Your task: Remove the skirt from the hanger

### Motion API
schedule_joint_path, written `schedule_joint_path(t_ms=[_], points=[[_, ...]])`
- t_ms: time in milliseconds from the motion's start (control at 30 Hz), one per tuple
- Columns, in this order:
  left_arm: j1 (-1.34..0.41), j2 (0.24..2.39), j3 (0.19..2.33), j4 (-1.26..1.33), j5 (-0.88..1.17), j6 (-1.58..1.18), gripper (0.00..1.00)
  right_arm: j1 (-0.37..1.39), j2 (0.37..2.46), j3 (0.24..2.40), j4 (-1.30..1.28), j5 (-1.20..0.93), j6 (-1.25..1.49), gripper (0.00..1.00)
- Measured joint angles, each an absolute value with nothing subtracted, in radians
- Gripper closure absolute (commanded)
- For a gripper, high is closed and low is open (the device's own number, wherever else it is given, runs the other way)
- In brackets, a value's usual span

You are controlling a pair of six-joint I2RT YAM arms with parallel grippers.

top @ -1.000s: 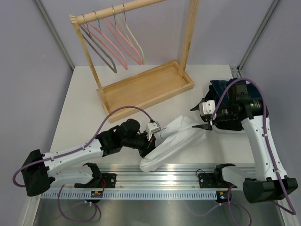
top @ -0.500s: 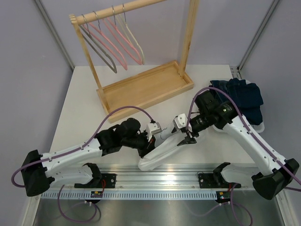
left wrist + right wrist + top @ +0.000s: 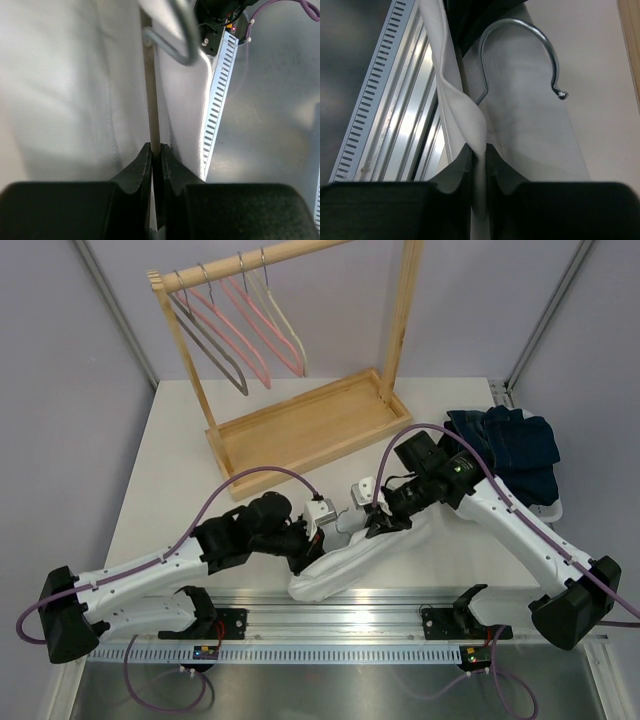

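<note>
The white skirt (image 3: 365,548) is held up above the table's front edge, still on its hanger. In the left wrist view my left gripper (image 3: 156,148) is shut on the hanger's thin pale bar (image 3: 152,95), with the metal hook (image 3: 183,35) just beyond and the skirt cloth (image 3: 65,100) on both sides. In the right wrist view my right gripper (image 3: 479,149) is shut on a raised fold of the skirt (image 3: 470,115) beside the hanger hook (image 3: 548,46). From above, the left gripper (image 3: 310,543) and right gripper (image 3: 378,524) meet over the skirt's upper end.
A wooden rack (image 3: 400,320) with several hangers (image 3: 250,330) stands at the back on its tray base (image 3: 310,430). A pile of dark blue clothes (image 3: 512,448) lies at the right. A metal rail (image 3: 350,625) runs along the near edge.
My right arm swung left from the blue pile to the skirt and its jaws closed on the cloth. The left gripper kept its hold and the skirt shifted slightly left.
</note>
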State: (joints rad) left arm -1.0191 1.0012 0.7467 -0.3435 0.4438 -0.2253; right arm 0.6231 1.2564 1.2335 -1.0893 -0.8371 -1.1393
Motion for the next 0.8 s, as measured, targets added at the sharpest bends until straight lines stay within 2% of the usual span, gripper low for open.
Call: schedule_joint_path(t_ms=[167,367,600,800], points=[[-1.019,1.001,0.746,-0.344,0.444,-0.215,1.0,0.628,1.255,1.234,-1.134,-0.848,-1.14,1.0],[-1.021,1.033,0.744,-0.324,0.491,-0.23,1.0,0.657,1.228,1.222,-1.139,-0.818,-1.117,1.0],[-1.068,1.171,0.748,-0.23,0.538,-0.255,1.0,0.683,1.217,1.208,-1.119,-0.788,-1.083,1.0],[-1.089,1.213,0.752,-0.153,0.562,-0.276,0.93,0.686,1.217,1.233,-1.108,-0.787,-1.061,1.0]])
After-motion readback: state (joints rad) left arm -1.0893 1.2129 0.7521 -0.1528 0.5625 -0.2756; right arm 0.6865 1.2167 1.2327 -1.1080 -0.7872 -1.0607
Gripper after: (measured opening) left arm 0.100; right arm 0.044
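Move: The left hand still holds the hanger bar; the skirt's bunched edge between the right fingers lies about 7 cm to its right, 5 ahead and 3 higher, practically at the right hand's own finger pads. The hanger's hook sticks up some 4 cm right and 4 ahead of the left hand. The skirt's near end hangs roughly 7 cm back of the left hand, level sideways and about 5 below. Left hand carries the hanger about 4 cm right, also back and down, as right fingers close on the skirt. ##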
